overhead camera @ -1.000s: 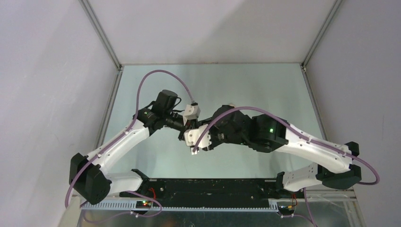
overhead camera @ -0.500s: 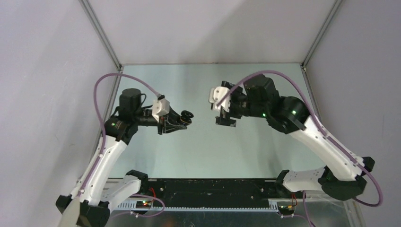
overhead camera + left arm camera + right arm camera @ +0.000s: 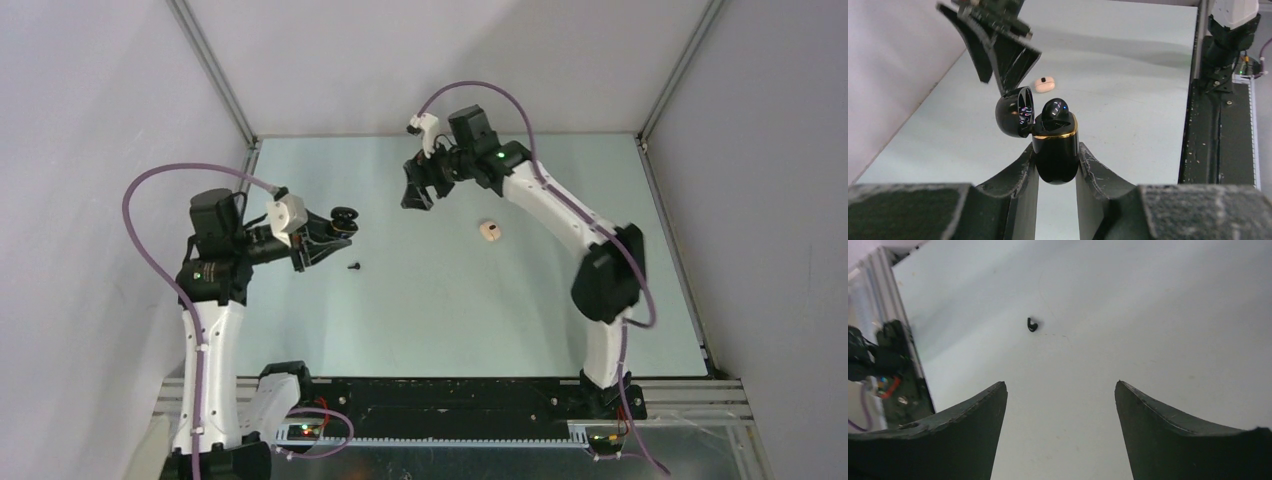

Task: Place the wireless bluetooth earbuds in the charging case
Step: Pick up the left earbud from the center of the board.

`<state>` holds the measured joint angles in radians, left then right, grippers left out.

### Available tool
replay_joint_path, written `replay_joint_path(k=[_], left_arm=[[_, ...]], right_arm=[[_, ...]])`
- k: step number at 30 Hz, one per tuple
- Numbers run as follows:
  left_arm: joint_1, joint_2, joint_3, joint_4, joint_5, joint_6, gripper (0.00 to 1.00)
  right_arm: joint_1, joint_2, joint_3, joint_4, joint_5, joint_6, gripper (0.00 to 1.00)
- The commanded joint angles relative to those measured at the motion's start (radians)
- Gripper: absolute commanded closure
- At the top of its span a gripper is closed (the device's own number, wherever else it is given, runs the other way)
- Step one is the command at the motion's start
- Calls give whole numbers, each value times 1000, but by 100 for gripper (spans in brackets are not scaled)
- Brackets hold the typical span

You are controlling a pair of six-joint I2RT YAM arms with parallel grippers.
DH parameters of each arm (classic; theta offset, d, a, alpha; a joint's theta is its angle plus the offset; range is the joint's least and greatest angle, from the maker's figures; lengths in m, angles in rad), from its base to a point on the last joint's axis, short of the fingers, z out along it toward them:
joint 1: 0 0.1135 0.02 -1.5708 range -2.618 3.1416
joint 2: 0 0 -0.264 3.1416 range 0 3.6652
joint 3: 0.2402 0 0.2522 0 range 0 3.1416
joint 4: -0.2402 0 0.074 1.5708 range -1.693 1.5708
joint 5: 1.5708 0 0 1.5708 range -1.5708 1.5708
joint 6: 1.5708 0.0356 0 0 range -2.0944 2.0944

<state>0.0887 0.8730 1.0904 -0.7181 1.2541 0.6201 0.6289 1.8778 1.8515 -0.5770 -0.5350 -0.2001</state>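
My left gripper (image 3: 1055, 150) is shut on a glossy black charging case (image 3: 1055, 157) with a gold rim, held above the table at the left (image 3: 341, 222). Its lid (image 3: 1013, 111) hangs open to the left, and a rounded black earbud (image 3: 1055, 112) sits in its mouth. A loose black earbud (image 3: 353, 266) lies on the table just below that gripper and shows in the right wrist view (image 3: 1032, 324). My right gripper (image 3: 415, 192) hovers open and empty at the back centre (image 3: 1060, 385). No white earbuds are in view.
A small pale case (image 3: 490, 232) rests on the table right of centre, also seen beyond the black case (image 3: 1044, 84). Grey walls with metal frame posts (image 3: 215, 75) close in the table on the left, back and right. A black rail (image 3: 440, 395) runs along the near edge.
Both arms have pulled apart from the table's middle. The left went left with the case; the right swung to the back and opened. The pale case and loose earbud now show.
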Motion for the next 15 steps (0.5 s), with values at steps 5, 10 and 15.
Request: replay_joint_path(k=[5,10,15], left_arm=[[106,-57,-66,66,99,-35,100],[119,-63,-72,62,112,-39,100],[125,-67,-73,47,106,-26,100]], right_arm=[[59,379,264,38,-131,249,20],[104,511,378,-11,-126,108,21],[146,535,375,-41,-124,-203,20]])
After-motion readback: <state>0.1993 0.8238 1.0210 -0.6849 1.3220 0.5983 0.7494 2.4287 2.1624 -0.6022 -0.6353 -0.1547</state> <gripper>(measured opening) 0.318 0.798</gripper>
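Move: The black earbud still on the board is about 18 cm to my right hand's left, some 4 cm back from it and 25 cm below. The black charging case in my left hand sits about 12 cm left of my right hand, 12 cm back and 8 cm higher; the white case stands about 6 cm ahead, 14 cm right and 24 cm below. From my left hand, that earbud is some 11 cm ahead, 5 cm left and 32 cm down. I swoop my empty right hand down about 17 cm and left about 10 cm towards the black earbud, bowing out a couple of centimetres forward and then coming back. As it sinks, its fingers swing some 20 degrees to point left and more steeply down, staying wide open; the descent eases off at the end. My left hand keeps its hold on the black case, settling slightly to its left. ##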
